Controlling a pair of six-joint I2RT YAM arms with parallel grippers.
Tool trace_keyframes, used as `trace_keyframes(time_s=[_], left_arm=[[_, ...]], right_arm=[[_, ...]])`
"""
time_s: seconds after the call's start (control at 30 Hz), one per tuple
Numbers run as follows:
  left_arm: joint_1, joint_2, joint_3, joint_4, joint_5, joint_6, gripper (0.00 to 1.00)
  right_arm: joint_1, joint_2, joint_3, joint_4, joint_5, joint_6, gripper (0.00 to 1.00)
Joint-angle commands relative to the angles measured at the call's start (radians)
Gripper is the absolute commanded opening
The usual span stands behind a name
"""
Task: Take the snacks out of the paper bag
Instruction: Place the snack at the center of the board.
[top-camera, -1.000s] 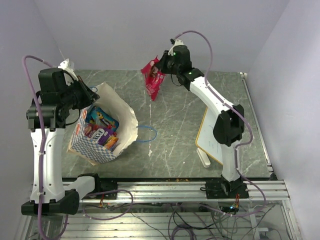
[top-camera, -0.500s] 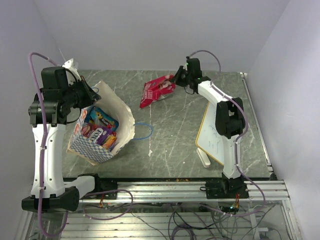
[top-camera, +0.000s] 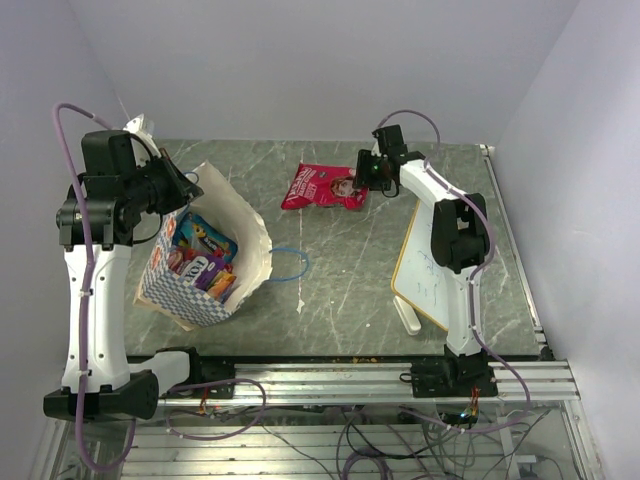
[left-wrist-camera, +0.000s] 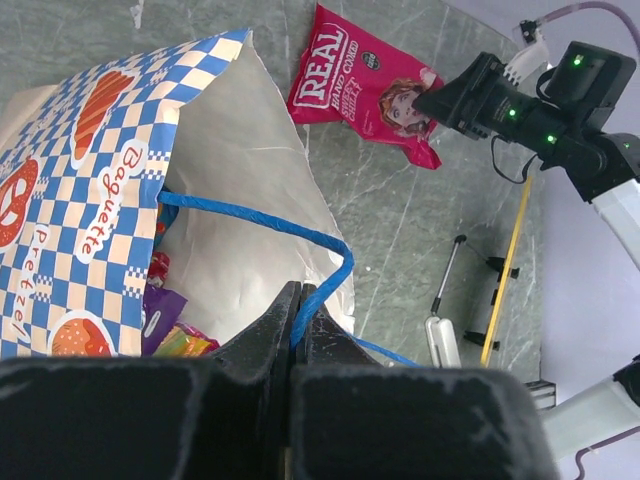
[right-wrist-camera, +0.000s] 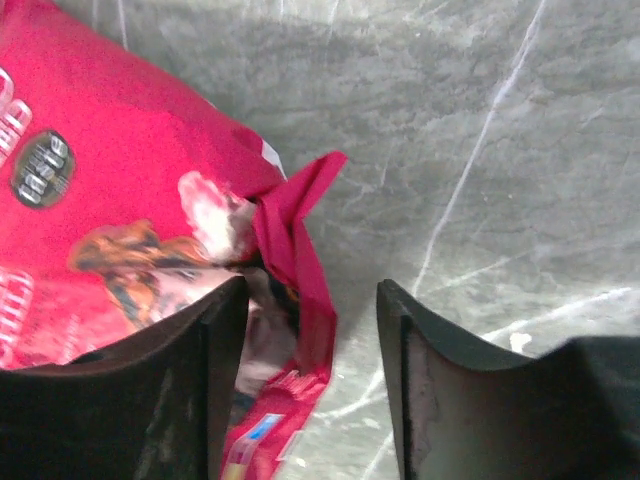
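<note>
The blue-and-white checkered paper bag (top-camera: 205, 262) (left-wrist-camera: 110, 180) stands open at the left, with several colourful snacks (top-camera: 203, 260) inside. My left gripper (top-camera: 190, 190) (left-wrist-camera: 297, 300) is shut on the bag's blue string handle (left-wrist-camera: 250, 215). A large red snack bag (top-camera: 325, 187) (left-wrist-camera: 365, 85) (right-wrist-camera: 110, 230) lies flat on the table at the back centre. My right gripper (top-camera: 366, 180) (right-wrist-camera: 312, 330) is open at its right corner; the crumpled edge lies between the jaws, loose.
A wood-framed whiteboard (top-camera: 420, 270) lies at the right under the right arm, with a white marker (top-camera: 408, 318) at its near corner. A second blue handle loop (top-camera: 290, 263) trails on the table beside the paper bag.
The right gripper carried the red snack bag down to the table, laid it flat and opened its jaws. The left gripper kept its hold on the handle.
</note>
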Motion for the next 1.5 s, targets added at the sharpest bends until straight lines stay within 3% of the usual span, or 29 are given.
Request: trace_keyframes(time_s=[0.0,0.07,0.17,0.47,0.6,0.87,0.97,1.1,1.27,1.37,1.47], left_arm=[[0.003,-0.042,-0.011,0.044,0.046,-0.077,0.07],[0.003,-0.065,-0.048,0.069,0.054,-0.106,0.07],[0.003,-0.098,-0.095,0.115,0.077,-0.163,0.07],[0.003,-0.138,-0.134,0.159,0.139,-0.211,0.07],[0.002,-0.124,-0.106,0.164,0.139,-0.213,0.07],[0.003,-0.081,-0.085,0.201,0.144,-0.218,0.07],[0.003,-0.063,-0.067,0.208,0.161,-0.223,0.07],[0.003,-0.04,-0.055,0.2,0.171,-0.21,0.07],[0.003,-0.021,-0.039,0.196,0.175,-0.204,0.07],[0.002,-0.017,-0.043,0.224,0.178,-0.217,0.07],[0.002,-0.006,-0.042,0.251,0.184,-0.227,0.07]], right_arm=[[0.008,-0.05,-0.016,-0.07,-0.005,-0.067,0.62],[0.015,-0.063,-0.031,-0.077,-0.013,-0.065,0.72],[0.03,-0.064,-0.04,-0.122,-0.01,-0.069,0.78],[0.053,-0.151,-0.252,-0.125,0.032,-0.074,0.76],[0.071,-0.183,-0.195,-0.221,0.051,-0.118,0.75],[0.156,-0.423,-0.153,-0.296,0.034,-0.129,0.87],[0.242,-0.473,-0.142,-0.329,-0.07,-0.081,0.88],[0.322,-0.543,-0.181,-0.24,-0.289,0.073,0.89],[0.383,-0.505,-0.181,-0.185,-0.589,0.173,0.88],[0.43,-0.465,-0.149,-0.263,-0.623,0.09,0.88],[0.495,-0.378,-0.028,-0.426,-0.541,-0.012,0.86]])
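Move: The paper bag, snacks inside, stands about 37 cm to the right gripper's left, some 29 cm back and a few centimetres higher; its free blue handle is roughly 19 cm left, 28 back and slightly above. The red snack lies released on the table, its right end at the half-open fingers and its middle about 11 cm left, 1 cm back, just below. From the left gripper, the bag's middle is straight below, about 25 cm down and 4 back. Keep opening the right gripper to nearly full while drawing it back about 9 cm and down some 3, dragging the red snack's right end along. Then lift clear and swing up, left and back in an arc of roughly 20 cm each way towards the paper bag's mouth, turning the wrist counter-clockwise. With the left gripper keep hold of the blue handle, easing it a couple of centimetres right and rolling its left side down slightly. ##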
